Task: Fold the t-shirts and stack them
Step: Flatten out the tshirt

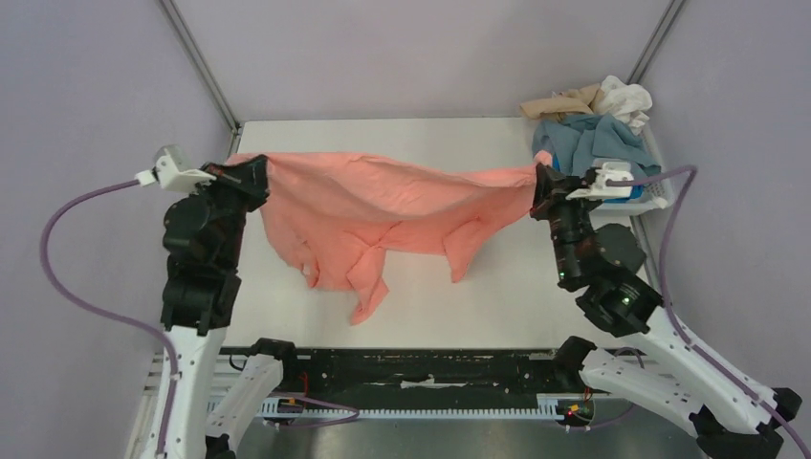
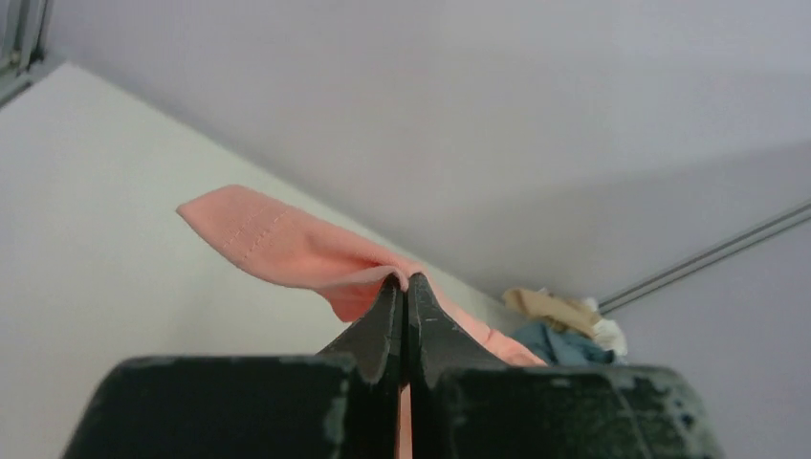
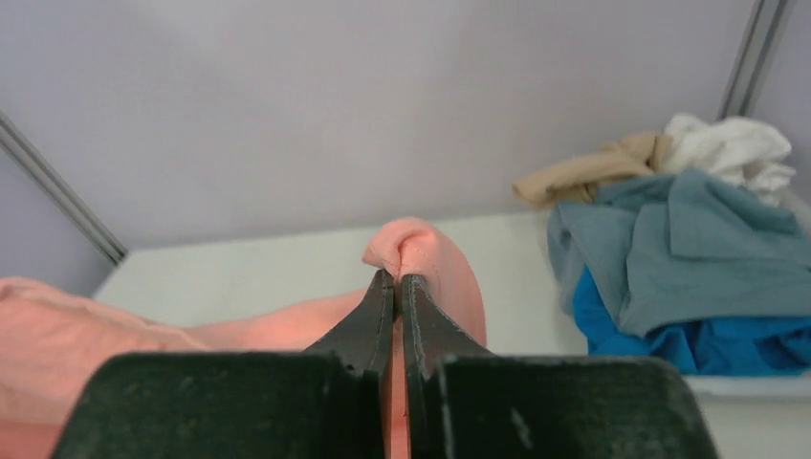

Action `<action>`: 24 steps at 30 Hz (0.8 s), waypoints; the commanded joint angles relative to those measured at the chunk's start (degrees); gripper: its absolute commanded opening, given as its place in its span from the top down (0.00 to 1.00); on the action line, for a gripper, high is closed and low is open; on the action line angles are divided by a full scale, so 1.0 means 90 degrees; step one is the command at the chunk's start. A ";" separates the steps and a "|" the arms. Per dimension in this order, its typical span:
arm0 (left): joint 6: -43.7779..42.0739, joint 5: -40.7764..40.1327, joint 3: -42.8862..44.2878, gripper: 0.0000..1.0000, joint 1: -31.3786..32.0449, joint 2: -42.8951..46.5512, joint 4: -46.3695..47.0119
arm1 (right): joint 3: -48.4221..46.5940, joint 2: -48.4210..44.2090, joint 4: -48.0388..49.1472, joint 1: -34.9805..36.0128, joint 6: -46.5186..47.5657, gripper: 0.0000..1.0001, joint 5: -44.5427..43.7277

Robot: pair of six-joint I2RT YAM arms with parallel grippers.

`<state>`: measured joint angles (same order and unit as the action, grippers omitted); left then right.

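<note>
A salmon-pink t-shirt [image 1: 383, 206] hangs stretched between both grippers above the white table [image 1: 497, 277], its body and sleeves drooping to the tabletop. My left gripper [image 1: 256, 172] is shut on the shirt's left edge; the cloth pokes out past its closed tips in the left wrist view [image 2: 287, 251]. My right gripper [image 1: 541, 180] is shut on the shirt's right edge, the hem bunched above its tips in the right wrist view [image 3: 421, 253]. More t-shirts lie in a heap at the back right: grey-blue [image 1: 588, 139], bright blue [image 3: 708, 339], beige [image 1: 559, 102], white [image 1: 626, 98].
The heap of shirts sits in a white plastic basket [image 1: 658, 196] at the table's back right corner, just behind my right gripper. Grey walls and metal frame posts [image 1: 201, 59] close in the table on three sides.
</note>
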<state>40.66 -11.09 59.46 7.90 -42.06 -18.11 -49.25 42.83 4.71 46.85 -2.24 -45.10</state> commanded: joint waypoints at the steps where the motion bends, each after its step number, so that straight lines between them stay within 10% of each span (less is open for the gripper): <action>1: -0.0434 0.0112 0.1166 0.98 0.0001 0.0505 -0.0216 | -0.1138 -0.0429 -0.0043 -0.0013 0.0484 1.00 0.0809; 12: -0.1097 0.1343 0.3836 0.98 0.0001 0.0965 -0.0424 | -0.3495 -0.0905 -0.1502 -0.0010 -0.0022 1.00 0.3212; 24: -0.1340 0.1722 0.4381 0.98 -0.0019 0.0443 -0.0213 | -0.3631 -0.0847 -0.1412 -0.0007 0.0169 1.00 0.2059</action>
<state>31.86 3.36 99.79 7.88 -33.21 -21.76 -82.52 33.67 -9.02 46.85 -2.07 -20.60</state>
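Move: Both hands already pinch the t-shirt's corners, some 37 cm above the table. The middle of the sagging cloth lies about 25 cm to the left hand's right, 5 cm back and 18 cm lower; from the right hand it is about 25 cm left, 5 cm back and 18 cm down. The laundry basket stands roughly 22 cm ahead of the right hand, 25 cm to its right and 28 cm below. Both hands, grips kept, sweep the t-shirt up about 25 cm and back, left farther, fingers tipping upward. ##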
